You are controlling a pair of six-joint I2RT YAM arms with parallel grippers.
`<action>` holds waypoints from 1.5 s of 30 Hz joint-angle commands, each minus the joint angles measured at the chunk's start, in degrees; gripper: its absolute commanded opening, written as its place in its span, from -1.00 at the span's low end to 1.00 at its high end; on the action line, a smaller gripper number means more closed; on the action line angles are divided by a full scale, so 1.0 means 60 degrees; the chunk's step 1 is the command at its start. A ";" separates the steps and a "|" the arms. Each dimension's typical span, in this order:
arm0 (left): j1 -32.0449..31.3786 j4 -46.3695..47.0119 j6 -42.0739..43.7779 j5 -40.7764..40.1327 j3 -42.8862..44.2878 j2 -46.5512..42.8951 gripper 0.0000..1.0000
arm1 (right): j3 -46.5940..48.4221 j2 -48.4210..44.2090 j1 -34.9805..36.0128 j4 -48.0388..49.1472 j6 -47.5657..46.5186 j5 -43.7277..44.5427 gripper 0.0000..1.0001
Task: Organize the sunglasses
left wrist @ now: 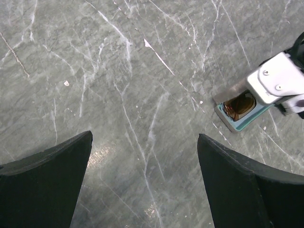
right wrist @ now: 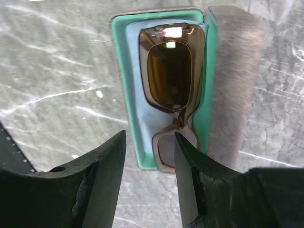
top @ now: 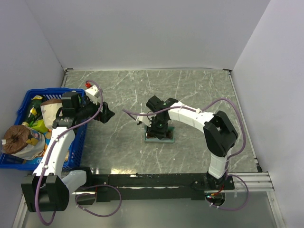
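The sunglasses (right wrist: 170, 76), brown-framed with dark amber lenses, lie folded lengthwise in the open case (right wrist: 123, 71) on a light blue cloth (right wrist: 135, 95). One end of them juts over the case's near rim. The case's grey-brown lid (right wrist: 235, 85) lies flat to the right. My right gripper (right wrist: 150, 135) hovers open just above that near end, and one finger (right wrist: 190, 161) covers part of the lower lens. Seen from above, the right gripper (top: 159, 126) hides only part of the sunglasses. My left gripper (left wrist: 145, 142) is open over bare table, left of the case (left wrist: 237, 124).
A blue basket (top: 23, 102) holding bags and bottles stands at the table's left edge, beside the left arm. White walls enclose the grey marble table (top: 199, 90) on three sides. The right arm's white link (left wrist: 275, 85) shows in the left wrist view.
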 commanded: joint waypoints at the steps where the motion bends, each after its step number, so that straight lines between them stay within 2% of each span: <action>1: 0.0010 0.0534 0.0176 0.0306 0.0091 -0.0205 0.93 | 0.0024 -0.1080 0.0063 -0.0262 -0.0321 -0.0508 0.04; 4: -0.0122 0.0798 0.0263 0.0204 0.0515 0.0160 0.93 | -0.0647 -0.1724 0.0121 -0.0001 -0.0702 -0.0845 0.04; 11: -0.2492 0.1633 -0.0160 -0.1859 0.2419 0.2604 0.93 | -0.2714 -0.3320 0.0487 0.1172 -0.1726 -0.0993 0.02; 15: -0.3635 0.1736 -0.0468 -0.2782 0.3546 0.4186 0.93 | -0.3330 -0.3294 0.0678 0.1407 -0.1933 -0.0789 0.01; 19: -0.4397 0.1195 -0.0615 -0.2887 0.4776 0.5841 0.93 | -0.3741 -0.2855 0.0824 0.1817 -0.1875 -0.0364 0.01; 21: -0.4617 0.1150 -0.0644 -0.2858 0.4911 0.6238 0.93 | -0.3800 -0.2445 0.0854 0.1949 -0.1875 -0.0262 0.01; 29: -0.4955 0.1062 -0.0762 -0.2741 0.4853 0.6767 0.93 | -0.3815 -0.1551 0.0883 0.2286 -0.1802 0.0163 0.01; 45: -0.4971 0.1018 -0.0571 -0.3208 0.3769 0.5918 0.93 | -0.3522 -0.0759 0.0751 0.3399 -0.1772 0.1628 0.02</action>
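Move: The open glasses case lies almost under the right hand: its middle is about 2 cm ahead, 1 cm to the left and 4 cm below, with the sunglasses in it. Its raised lid stands along the far edge, some 6 cm ahead of the right hand, 1 cm left and 2 cm down. From the left hand the lid is about 25 cm to the right, 1 cm back and 15 cm below; the case's middle is likewise 25 cm right, but 5 cm back and 18 cm down. Rightward and somewhat forward, then down, the wide-open left hand swings about 18 cm to just beyond and left of the raised lid, finally edging back towards it. The right hand lifts off from over the sunglasses, draws back over the case's near side, turning some 15 degrees counter-clockwise, sinks to table height and creeps forward, half-open fingers up against the near wall. ##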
